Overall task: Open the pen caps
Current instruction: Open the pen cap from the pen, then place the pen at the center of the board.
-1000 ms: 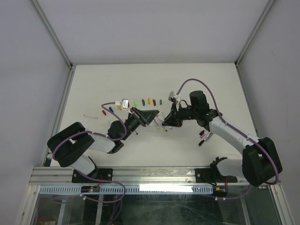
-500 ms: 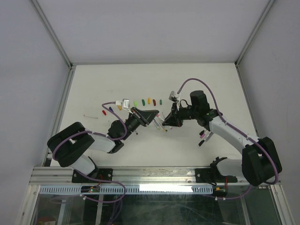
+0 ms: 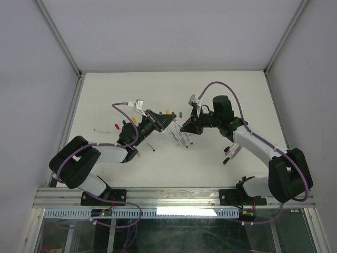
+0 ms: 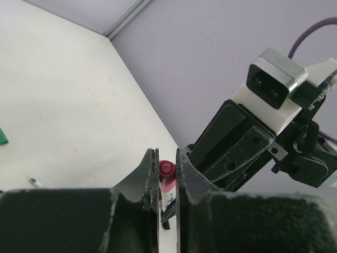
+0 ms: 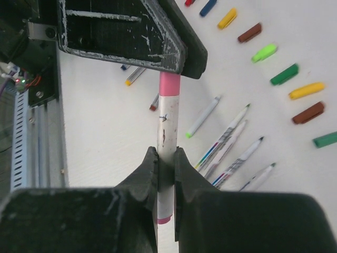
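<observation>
A white pen (image 5: pixel 169 118) with a pink cap (image 5: pixel 169 84) hangs in the air between both arms. My right gripper (image 5: pixel 166 158) is shut on its barrel. My left gripper (image 4: pixel 167 169) is shut on the pink cap (image 4: pixel 167 171), whose round end shows between the fingers. In the top view the left gripper (image 3: pixel 171 119) and right gripper (image 3: pixel 184 127) meet tip to tip above the table's middle. Loose pen caps lie in a row on the table: yellow (image 5: pixel 227 18), brown (image 5: pixel 249 32), lime (image 5: pixel 263 52), green (image 5: pixel 284 74).
Several uncapped pens (image 3: pixel 179 138) lie on the table under the grippers. A red cap (image 3: pixel 115 127) and a thin pen (image 3: pixel 101 130) lie at the left. Three more pens (image 3: pixel 230 153) rest beside the right arm. White walls enclose the table.
The left gripper's jaws have closed onto the pink cap. Both grippers have moved slightly toward the back of the table with the pen between them.
</observation>
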Available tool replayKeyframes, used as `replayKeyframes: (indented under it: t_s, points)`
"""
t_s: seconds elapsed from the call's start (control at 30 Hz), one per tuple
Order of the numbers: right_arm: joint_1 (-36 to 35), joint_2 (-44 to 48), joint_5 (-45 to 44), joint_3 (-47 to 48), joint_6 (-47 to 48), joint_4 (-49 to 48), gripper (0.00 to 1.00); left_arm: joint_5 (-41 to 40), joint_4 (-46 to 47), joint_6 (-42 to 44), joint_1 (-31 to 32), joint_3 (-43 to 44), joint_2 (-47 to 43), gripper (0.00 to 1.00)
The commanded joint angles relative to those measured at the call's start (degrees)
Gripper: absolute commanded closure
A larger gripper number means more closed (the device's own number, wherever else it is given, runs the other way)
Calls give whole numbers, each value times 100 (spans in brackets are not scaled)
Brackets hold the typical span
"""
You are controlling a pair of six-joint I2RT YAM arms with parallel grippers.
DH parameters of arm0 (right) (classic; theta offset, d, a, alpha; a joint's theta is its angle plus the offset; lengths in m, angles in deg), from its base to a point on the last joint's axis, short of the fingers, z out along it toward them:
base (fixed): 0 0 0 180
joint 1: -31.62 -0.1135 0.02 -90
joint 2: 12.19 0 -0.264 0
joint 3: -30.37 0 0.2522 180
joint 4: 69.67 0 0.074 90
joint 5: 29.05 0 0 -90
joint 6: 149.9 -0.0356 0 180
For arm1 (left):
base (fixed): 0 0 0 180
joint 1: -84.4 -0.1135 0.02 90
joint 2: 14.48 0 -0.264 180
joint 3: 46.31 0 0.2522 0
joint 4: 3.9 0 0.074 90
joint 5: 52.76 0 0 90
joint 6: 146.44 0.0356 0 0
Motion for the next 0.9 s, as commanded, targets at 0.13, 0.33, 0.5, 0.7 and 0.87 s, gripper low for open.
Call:
replayKeyframes:
  t_s: [0.13,0.33,0.5,0.7,0.87]
  points:
    - [4,-33,187,71,258,568,100,-1220,-1048,431,-1360,1023,-969,100]
    - [11,-123,-184,70,162,558,100,-1544,-1518,432,-1495,855,-1477,100]
    - [129,-505,-1978,20,-271,370,100,-1178,-2039,361,-1511,515,-1889,100]
    - [130,-1273,-3404,432,-931,647,100,-740,-2670,173,-1511,-74,-2383,100]
    - [130,-1502,-3832,467,-1186,611,100,-801,-3539,-21,-1510,-282,-2848,100]
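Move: The pink pen is held between both hands with its cap still on; its barrel sits about 4 cm right of, 3 back from and 4 below the left hand. From that hand the left brown cap in the cap row is roughly 20 cm ahead, 16 left and 20 below. From the right hand, the free spot beside the bare pens is some 8 cm ahead, 8 right, 16 below; the teal-tipped pen lies 9 ahead, 3 right. Left, forward and up, the left hand keeps its pinch on the pink cap and pulls, at first dragging the right hand a little along; it rises about 10 cm, turns nearly 30 degrees counter-clockwise, then sinks 8 cm while drawing back. The right hand springs back, then lowers the gripped barrel some 13 cm, forward and right towards the free spot beside the bare pens, turning clockwise and tipping its fingers down. ##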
